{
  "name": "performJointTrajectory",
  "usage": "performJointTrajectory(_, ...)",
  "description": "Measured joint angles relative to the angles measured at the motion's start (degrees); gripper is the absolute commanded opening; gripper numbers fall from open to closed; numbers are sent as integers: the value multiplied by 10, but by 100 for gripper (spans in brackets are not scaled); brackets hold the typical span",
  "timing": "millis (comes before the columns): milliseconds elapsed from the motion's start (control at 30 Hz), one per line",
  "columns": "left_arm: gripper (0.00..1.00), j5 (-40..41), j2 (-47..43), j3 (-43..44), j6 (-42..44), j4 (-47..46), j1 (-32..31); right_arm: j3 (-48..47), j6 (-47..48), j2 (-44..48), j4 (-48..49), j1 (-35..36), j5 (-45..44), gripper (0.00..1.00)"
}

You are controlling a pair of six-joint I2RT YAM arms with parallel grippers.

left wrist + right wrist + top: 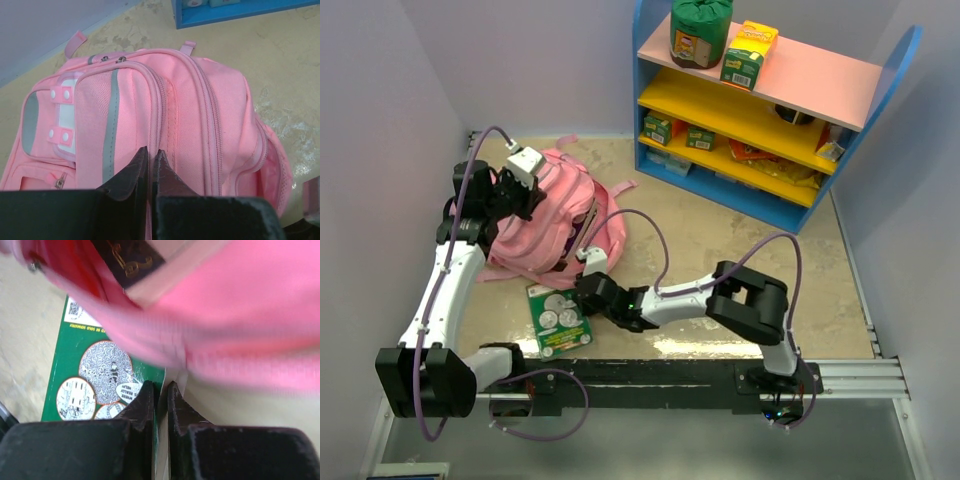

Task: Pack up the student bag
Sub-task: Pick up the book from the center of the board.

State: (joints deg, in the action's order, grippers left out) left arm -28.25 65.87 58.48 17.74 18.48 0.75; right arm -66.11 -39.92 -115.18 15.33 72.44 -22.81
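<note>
The student bag [545,215] is a pink backpack lying at the left of the table, its main compartment gaping toward the right [272,170]. My left gripper [520,195] sits on the bag's upper part, and in the left wrist view it [150,152] is shut with a sliver of pink fabric pinched between the fingers. A green activity book [558,318] lies flat in front of the bag. My right gripper [582,292] is shut on the book's right edge [90,370], its fingertips [160,387] just under the blurred pink bag [240,305].
A blue shelf unit [760,110] stands at the back right, holding a green pouch [700,32], a yellow-green box [748,55] and several snack packs. Grey walls close in the left and right sides.
</note>
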Motion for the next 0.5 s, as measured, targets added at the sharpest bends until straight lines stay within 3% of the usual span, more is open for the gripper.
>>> performJointTrajectory(200, 0, -4, 0, 0, -9, -12, -1, 151, -19, 142, -4, 0, -15, 0)
performJointTrajectory(333, 0, 1, -1, -1, -17, -10, -1, 257, -47, 288, -77, -3, -42, 0)
performJointTrajectory(500, 0, 19, -1, -3, -17, -5, 0, 325, -80, 438, -152, -41, -71, 0)
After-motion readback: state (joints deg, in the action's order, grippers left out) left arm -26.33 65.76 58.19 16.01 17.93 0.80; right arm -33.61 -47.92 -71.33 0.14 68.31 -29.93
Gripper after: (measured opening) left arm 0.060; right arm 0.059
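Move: The green book is already pinched at its right edge by the right fingertips, its middle about 6 cm left of them, 5 cm back and slightly lower. The backpack's near rim overhangs the book's far end; the backpack's middle lies some 20 cm ahead and 8 cm left. Clear board opens about 20 cm to the right, 2 cm nearer the base. From the left hand the book is roughly 22 cm back, 5 cm right and 16 cm below. The green book is drawn out from beneath the backpack's rim as the right hand, still shut on its edge, swings fast to the right by about 20 cm, easing back a little at first and rising some 5 cm, most of it late. The wrist turns about 15 degrees clockwise; the left fingers keep their hold on the backpack. ##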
